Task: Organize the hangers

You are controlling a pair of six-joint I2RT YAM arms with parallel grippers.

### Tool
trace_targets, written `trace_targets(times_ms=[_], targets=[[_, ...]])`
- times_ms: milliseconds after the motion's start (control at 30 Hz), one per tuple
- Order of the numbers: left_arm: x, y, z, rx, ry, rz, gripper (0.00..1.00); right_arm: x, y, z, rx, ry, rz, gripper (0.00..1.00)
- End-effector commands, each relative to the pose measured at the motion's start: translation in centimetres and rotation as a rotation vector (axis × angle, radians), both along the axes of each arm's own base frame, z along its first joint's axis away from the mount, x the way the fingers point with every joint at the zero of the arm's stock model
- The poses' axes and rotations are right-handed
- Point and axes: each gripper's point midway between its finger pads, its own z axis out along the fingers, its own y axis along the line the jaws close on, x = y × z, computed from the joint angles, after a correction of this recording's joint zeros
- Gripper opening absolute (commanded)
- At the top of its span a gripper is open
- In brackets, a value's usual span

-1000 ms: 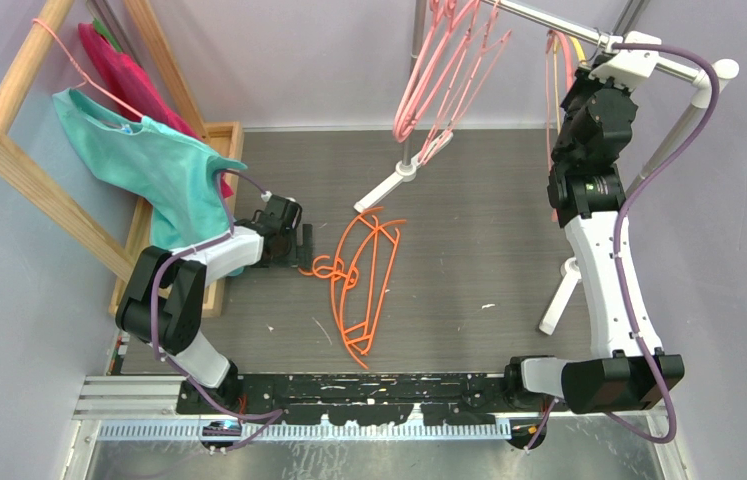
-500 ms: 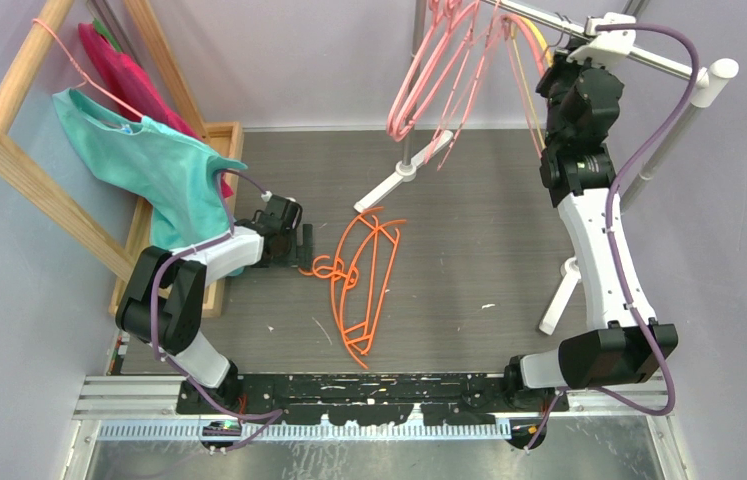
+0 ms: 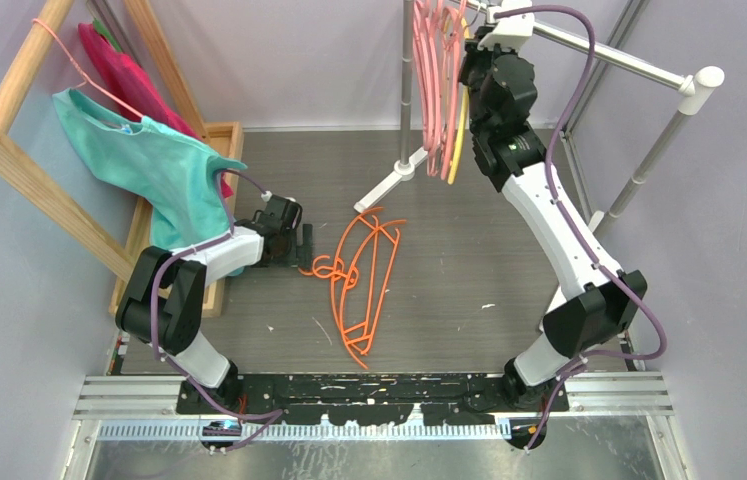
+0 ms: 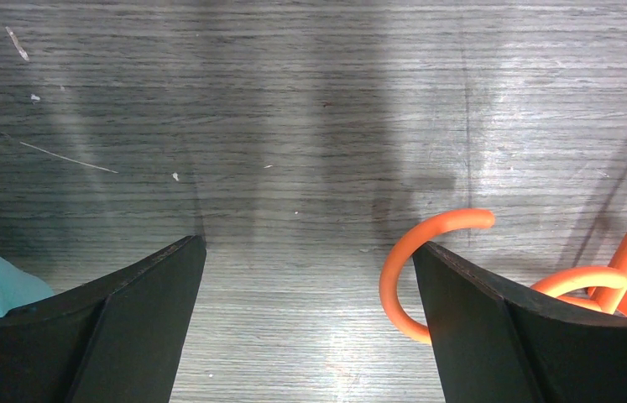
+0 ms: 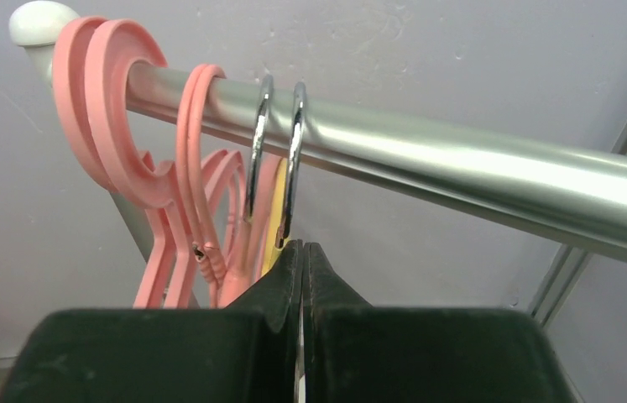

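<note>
Several orange hangers (image 3: pixel 364 280) lie tangled on the table. My left gripper (image 3: pixel 301 246) rests open on the table beside them. In the left wrist view one orange hook (image 4: pixel 402 269) curls just inside the right finger (image 4: pixel 494 336) of that gripper (image 4: pixel 310 252). Pink hangers (image 3: pixel 434 80) and a yellow hanger (image 3: pixel 459 130) hang bunched at the left end of the metal rail (image 3: pixel 599 55). My right gripper (image 5: pixel 301 248) is shut just under the rail (image 5: pixel 461 159), its tips against a metal hook (image 5: pixel 293 168), next to the pink hooks (image 5: pixel 125 126).
A wooden frame (image 3: pixel 9 130) leans at the left, carrying a pink hanger draped with teal cloth (image 3: pixel 149 160) and red cloth (image 3: pixel 114 60). The rail's white foot (image 3: pixel 389 185) and right upright (image 3: pixel 649 160) stand on the table.
My right arm has swept left along the rail, and the pink and yellow hangers have slid with it into a bunch at the left end. The left arm has not moved.
</note>
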Motion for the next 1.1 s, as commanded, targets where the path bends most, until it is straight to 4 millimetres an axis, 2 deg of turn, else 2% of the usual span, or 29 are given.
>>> trace_targets(times_ms=[0,200,300,367,500,600,700,867,1067], targets=[[1.4,-0.4,1.7,-0.019,-0.08,-0.009,0.98,0.9,3.1,0.0,-0.025,0.009,0.048,0.01],[1.3,-0.4,1.6,-0.018,-0.076,-0.01,0.98,1.9,3.6,-1.0,-0.031,0.034,0.017,0.01],[1.3,-0.4,1.6,-0.019,-0.076,-0.009,0.98,1.4,3.2,-1.3,-0.022,0.033,0.001,0.01],[1.3,-0.4,1.6,-0.018,-0.075,-0.01,0.98,0.7,2.7,-1.3,-0.014,0.025,-0.008,0.06],[1.3,-0.4,1.7,-0.018,-0.076,-0.01,0.98,-1.3,1.7,-0.4,0.006,0.01,-0.007,0.15],[1.4,-0.5,1.8,-0.019,-0.079,-0.01,0.98,-3.2,0.8,0.3,0.031,-0.008,-0.002,0.42],[1.4,-0.5,1.9,-0.02,-0.077,-0.011,0.98,-5.3,-0.2,0.7,0.061,-0.029,0.0,0.55],[1.2,-0.6,1.9,-0.027,-0.077,-0.012,0.98,-8.4,-2.4,1.2,0.087,-0.05,-0.034,0.65],[1.2,-0.6,1.8,-0.032,-0.076,-0.012,0.98,-11.6,-5.2,0.0,0.093,-0.04,-0.111,0.69]])
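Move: My closed right fingertips are at the neck of the yellow hanger, whose middle is about 3 cm ahead, 2 cm left and 6 cm lower. The pink hangers bunch some 5 cm ahead and 7 cm left, also about 6 cm down. The rail crosses roughly 4 cm ahead and 5 cm up. From my left hand the yellow hanger is about 20 cm ahead, 31 cm right and 42 cm up. With my right fingers shut, I keep pushing the yellow hanger's neck along the rail towards the pink bunch, another 3 cm or so forward and left. Then I come free, drawing back about 11 cm and some 5 cm right, away from the rail, opening my fingers to about two-thirds as I go. ##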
